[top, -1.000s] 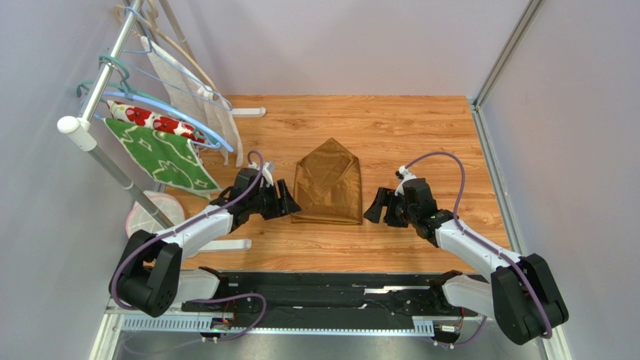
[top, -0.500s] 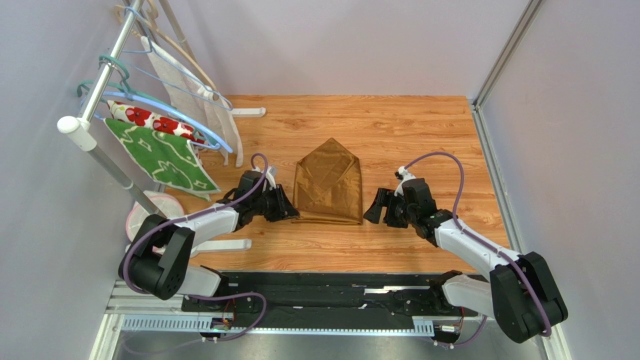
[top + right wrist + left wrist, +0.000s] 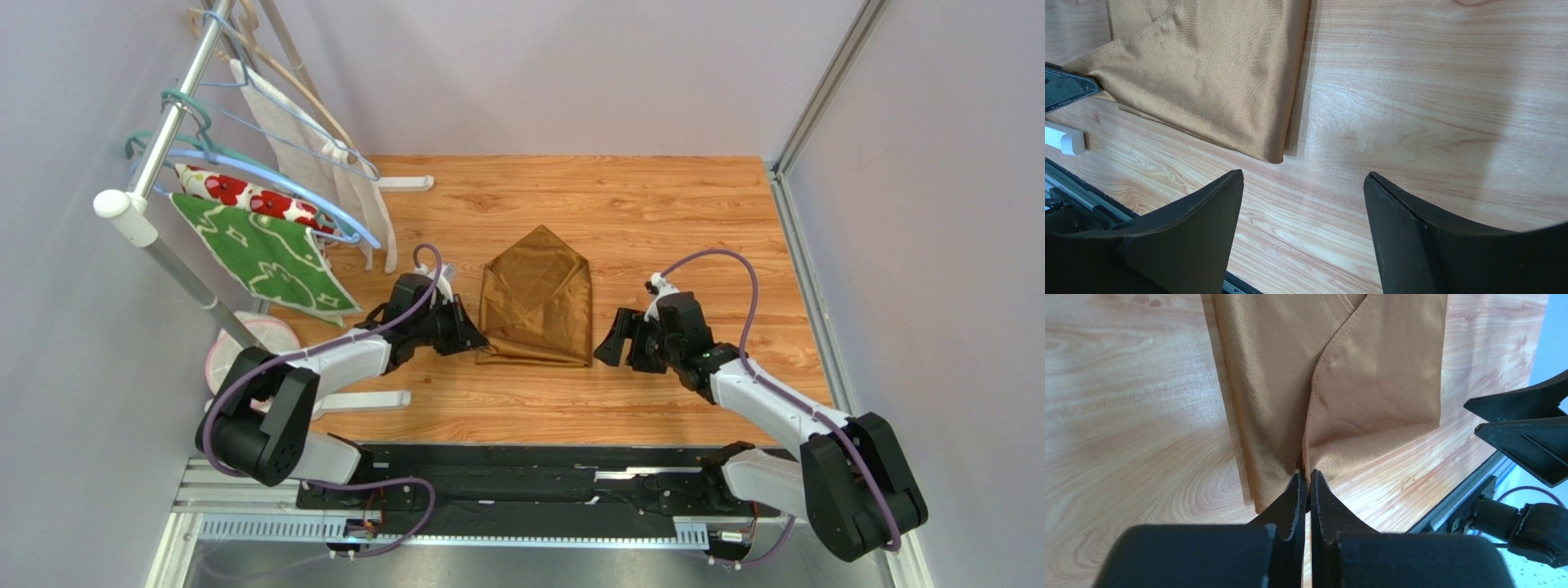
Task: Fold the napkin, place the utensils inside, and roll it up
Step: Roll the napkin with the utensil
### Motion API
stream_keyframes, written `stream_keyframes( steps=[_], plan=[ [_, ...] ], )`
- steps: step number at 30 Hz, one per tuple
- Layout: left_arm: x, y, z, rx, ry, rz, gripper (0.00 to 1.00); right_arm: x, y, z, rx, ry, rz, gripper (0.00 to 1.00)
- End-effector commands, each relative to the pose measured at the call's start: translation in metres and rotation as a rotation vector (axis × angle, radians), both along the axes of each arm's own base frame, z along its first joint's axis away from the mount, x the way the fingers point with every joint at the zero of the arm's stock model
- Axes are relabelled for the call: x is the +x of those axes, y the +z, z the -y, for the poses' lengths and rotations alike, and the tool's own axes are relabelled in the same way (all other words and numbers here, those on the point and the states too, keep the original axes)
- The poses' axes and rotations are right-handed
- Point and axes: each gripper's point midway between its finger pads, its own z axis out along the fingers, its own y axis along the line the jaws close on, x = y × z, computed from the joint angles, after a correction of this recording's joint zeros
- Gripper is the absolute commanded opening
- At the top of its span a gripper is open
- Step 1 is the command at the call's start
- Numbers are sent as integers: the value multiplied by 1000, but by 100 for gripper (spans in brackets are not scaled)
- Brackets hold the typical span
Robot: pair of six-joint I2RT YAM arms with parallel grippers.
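Observation:
The golden-brown napkin point(image 3: 536, 306) lies folded on the wooden table, its top coming to a point and its flaps overlapping. My left gripper point(image 3: 476, 343) is at its near left corner, shut on the napkin's edge point(image 3: 1307, 476), where the cloth point(image 3: 1339, 386) puckers into the jaws. My right gripper point(image 3: 610, 339) stands wide open just right of the napkin's near right corner point(image 3: 1211, 73), with only bare wood between its fingers point(image 3: 1303, 177). No utensils are in view.
A white clothes rack point(image 3: 147, 233) stands at the left with hangers, a green leaf-patterned cloth point(image 3: 264, 251) and a white cloth with red flowers point(image 3: 239, 192). Its white foot point(image 3: 368, 399) lies near my left arm. A black rail point(image 3: 528, 472) runs along the near edge.
My left gripper has closed from open onto the napkin's near left edge, having moved slightly in toward it. The right arm has not moved.

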Motion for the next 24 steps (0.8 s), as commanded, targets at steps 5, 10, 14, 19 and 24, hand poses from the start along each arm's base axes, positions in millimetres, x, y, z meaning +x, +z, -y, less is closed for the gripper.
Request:
stream_keyframes(
  steps=[5,10,14,19,24],
  plan=[
    [1,-3,-2,38,-41,43,9,6,14,-4,18,18,50,76],
    [-6,-8,-11,81,-19,10,49,13,50,-16,-17,124,190,76],
    [-7,5,-21,110,17,42,74,16,83,-34,-102,250,357,76],
    [-12,13,-29,117,57,46,84,25,97,-58,-288,362,575,77],
    [-7,18,-31,100,90,72,85,26,92,-96,-400,503,739,76]
  ],
)
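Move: The napkin's near-left corner lies by the left hand's closed tips, about 2 cm back, 1 cm left and 1 cm lower; the napkin's middle is some 7 cm ahead and 9 cm right. From the open right hand, the middle of the near edge lies about 14 cm left and level ahead, 2 cm lower; the near-right corner is 4 cm left and level ahead, the napkin's middle 10 cm ahead and 13 cm left. The napkin's top layer, pinched beside its near-left corner, is let go as the left fingers open wide; that hand dips about 1 cm, then lifts and backs off leftwards roughly 3 cm. The right hand, still open, rises and swings left about 8 cm each, over the near-right corner towards the middle of the near edge, its wrist rolling some 40 degrees counter-clockwise. ##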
